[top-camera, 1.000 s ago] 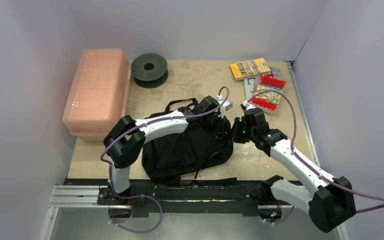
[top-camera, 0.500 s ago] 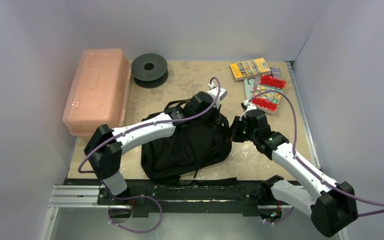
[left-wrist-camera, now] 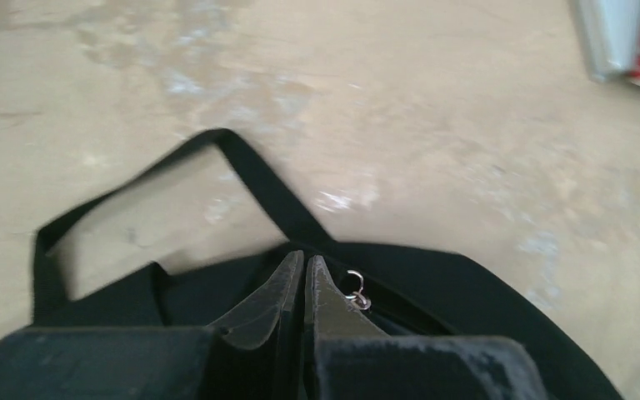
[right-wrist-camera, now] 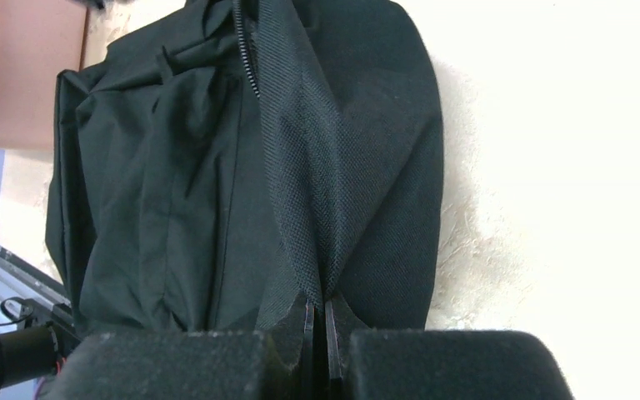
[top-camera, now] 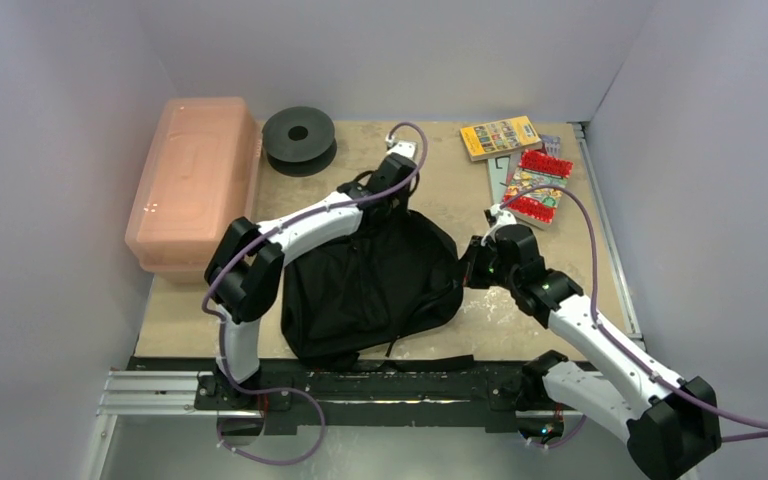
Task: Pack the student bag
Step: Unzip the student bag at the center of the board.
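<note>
The student bag (top-camera: 370, 285), soft black fabric, lies in the middle of the table. My left gripper (top-camera: 388, 185) pulls the zip along its back edge, by the black handle strap (left-wrist-camera: 250, 175). Its fingers (left-wrist-camera: 304, 258) are shut tight and nothing shows between them. A small metal zip ring (left-wrist-camera: 354, 285) sits right beside the right-hand finger. My right gripper (top-camera: 467, 267) is at the bag's right side. In the right wrist view it (right-wrist-camera: 317, 302) is shut on a pinched fold of the bag's woven fabric (right-wrist-camera: 317, 167), below a line of zip teeth (right-wrist-camera: 246, 50).
A pink translucent box (top-camera: 195, 180) stands at the back left, with a black round spool (top-camera: 298, 135) beside it. A yellow booklet (top-camera: 500, 136) and red-patterned packs (top-camera: 535, 185) lie at the back right. Grey walls close in on three sides.
My left gripper has shut and travelled back and to the left along the bag's top edge, its arm swinging with it. The right gripper has kept its hold, barely moving.
</note>
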Action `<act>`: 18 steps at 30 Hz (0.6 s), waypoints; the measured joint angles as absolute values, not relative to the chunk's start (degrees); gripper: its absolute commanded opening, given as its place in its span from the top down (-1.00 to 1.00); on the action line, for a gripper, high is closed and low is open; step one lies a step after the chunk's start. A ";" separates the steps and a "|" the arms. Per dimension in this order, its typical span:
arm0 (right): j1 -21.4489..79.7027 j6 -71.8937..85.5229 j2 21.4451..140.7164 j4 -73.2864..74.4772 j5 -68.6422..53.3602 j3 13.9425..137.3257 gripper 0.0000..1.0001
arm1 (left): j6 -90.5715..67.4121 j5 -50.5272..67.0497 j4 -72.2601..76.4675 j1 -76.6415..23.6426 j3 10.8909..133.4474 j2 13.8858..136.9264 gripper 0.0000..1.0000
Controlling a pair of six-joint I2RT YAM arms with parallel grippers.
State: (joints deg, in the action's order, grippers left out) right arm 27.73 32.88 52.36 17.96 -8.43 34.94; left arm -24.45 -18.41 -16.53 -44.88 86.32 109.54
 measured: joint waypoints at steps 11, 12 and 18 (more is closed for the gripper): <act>27.97 35.66 50.15 18.09 -4.36 34.70 1.00 | -26.44 -18.35 -26.59 -34.15 87.83 112.79 1.00; 27.99 35.90 50.24 18.20 -4.05 34.70 1.00 | -26.63 -18.44 -26.85 -34.15 87.24 112.55 1.00; 28.03 36.69 51.24 18.02 -3.99 34.70 1.00 | -28.53 -17.15 -30.20 -32.84 86.65 112.14 1.00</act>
State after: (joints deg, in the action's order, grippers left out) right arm 28.03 36.69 51.24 18.02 -3.99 34.70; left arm -28.53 -17.15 -30.20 -32.84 86.65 112.14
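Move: The left hand has the bag's zip pull at its fingertips, at the bag's top edge. The bag's top left corner, where the zip leads, is some 25 cm to its left, 10 cm back and 9 cm lower. The handle loop's middle lies about 8 cm left and 4 cm ahead, the black spool 25 cm left and 17 cm ahead, both below it. From the right hand, which pinches the bag's side, that corner is roughly 38 cm left and 6 cm ahead. With its fingers still shut on the zip pull, the left hand sweeps about 11 cm left along the bag's top edge towards the far corner, at first also some 4 cm forward, then easing 2 cm back, while it sinks about 5 cm and the wrist turns counter-clockwise and tips farther down. The right hand keeps its pinch on the bag's right side and stays nearly in place as the holding end, turning only a little clockwise. ##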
